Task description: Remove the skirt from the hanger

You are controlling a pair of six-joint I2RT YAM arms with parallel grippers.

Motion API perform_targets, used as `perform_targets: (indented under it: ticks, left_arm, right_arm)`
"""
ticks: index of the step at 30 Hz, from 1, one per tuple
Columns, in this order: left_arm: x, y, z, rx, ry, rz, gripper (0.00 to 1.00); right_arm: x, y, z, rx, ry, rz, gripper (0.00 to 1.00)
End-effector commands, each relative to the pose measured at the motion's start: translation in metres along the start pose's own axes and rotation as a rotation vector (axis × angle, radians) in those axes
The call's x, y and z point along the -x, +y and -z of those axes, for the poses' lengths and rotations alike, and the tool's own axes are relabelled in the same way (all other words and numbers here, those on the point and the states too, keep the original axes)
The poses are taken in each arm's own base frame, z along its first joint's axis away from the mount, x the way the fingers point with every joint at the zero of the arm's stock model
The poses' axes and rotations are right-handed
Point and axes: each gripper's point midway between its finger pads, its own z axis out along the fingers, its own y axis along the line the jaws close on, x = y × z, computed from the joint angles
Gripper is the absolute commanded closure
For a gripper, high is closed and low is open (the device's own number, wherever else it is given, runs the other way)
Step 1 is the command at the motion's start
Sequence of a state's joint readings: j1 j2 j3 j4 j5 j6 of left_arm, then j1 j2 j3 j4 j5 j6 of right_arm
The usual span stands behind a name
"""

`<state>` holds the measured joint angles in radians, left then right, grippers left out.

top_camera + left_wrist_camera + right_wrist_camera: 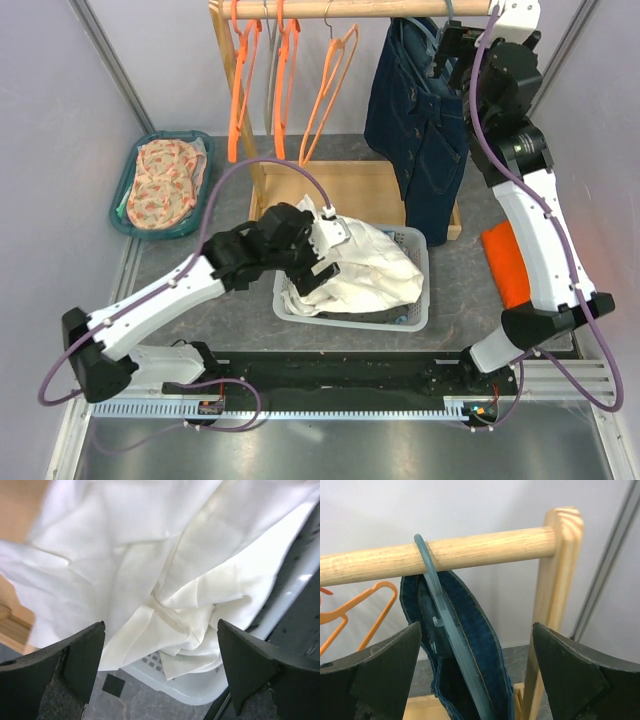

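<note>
A dark blue denim skirt [420, 130] hangs on a grey-blue hanger [432, 582] at the right end of the wooden rail [485, 547]. My right gripper [447, 50] is up at the rail, open, with the skirt's waistband [470, 645] and the hanger standing between its spread fingers [476, 625] but apart from them. My left gripper [325, 255] is low over the laundry basket, open, with nothing between its fingers [160, 625]. Below it lies a white cloth [150, 555].
The white basket [350, 318] holds the white cloth [365, 265]. Three empty orange hangers [285, 80] hang on the rail's left part. The rack's upright post [555, 605] stands just right of the skirt. A teal basket [165, 180] sits far left, an orange cloth [505, 260] at right.
</note>
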<state>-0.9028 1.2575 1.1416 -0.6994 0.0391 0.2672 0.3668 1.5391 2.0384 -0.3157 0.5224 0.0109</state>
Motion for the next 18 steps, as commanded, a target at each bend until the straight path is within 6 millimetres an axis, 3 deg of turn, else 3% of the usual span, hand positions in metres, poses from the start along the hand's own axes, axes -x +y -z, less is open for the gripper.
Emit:
perform_targets:
  ticks: [1,5,10,13,15,18]
  left_arm:
    - [0.035,-0.015,0.033,-0.096,-0.157,-0.037,0.0]
    - [0.038,-0.023,0.034,-0.149,-0.157,-0.029,0.0]
    - [0.044,-0.022,0.041,-0.142,-0.184,-0.028,0.0]
    - [0.047,-0.013,0.044,-0.091,-0.191,-0.027,0.0]
    - [0.049,-0.01,0.047,-0.074,-0.201,-0.023,0.0]
    - [0.055,-0.004,0.051,-0.04,-0.217,-0.005,0.0]
  right_arm:
    - [-0.019,0.024,-0.015,0.15,0.065,-0.035,0.02]
    - [-0.052,0.03,-0.022,0.194,0.137,-0.049,0.04]
    - [-0.067,0.034,-0.024,0.207,0.167,-0.054,0.13]
    - [-0.065,0.036,-0.02,0.224,0.155,-0.065,0.28]
    - [-0.064,0.039,-0.019,0.238,0.154,-0.074,0.32]
    - [-0.069,0.043,-0.022,0.252,0.16,-0.085,0.5]
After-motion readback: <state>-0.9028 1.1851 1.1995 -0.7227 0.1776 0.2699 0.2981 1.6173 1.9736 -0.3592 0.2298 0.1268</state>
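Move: The front of the blue-grey hanger carrying the denim skirt is about 6 cm ahead of the right hand, 3 cm to its left and 7 cm lower; the skirt's middle hangs some 18 cm below that hanger part. The rack's right post stands roughly 9 cm ahead and 11 cm to the right, the nearest orange hanger about 8 cm ahead and 18 cm to the left. From the left hand, the blue-grey hanger is roughly 28 cm ahead, 27 cm right and 30 cm above. The right hand sinks about 7 cm while easing some 4 cm forward and nearly as far left, down under the bar and onto the front of the blue-grey hanger, turning about 15 degrees counter-clockwise and tipping its fingers down a little to line up; late on, its wide-open fingers begin to close around hanger and denim, stopping well short of shut. Meanwhile the empty left hand, still open, lifts about 4 cm off the white cloth in the basket and draws back a couple of centimetres. ##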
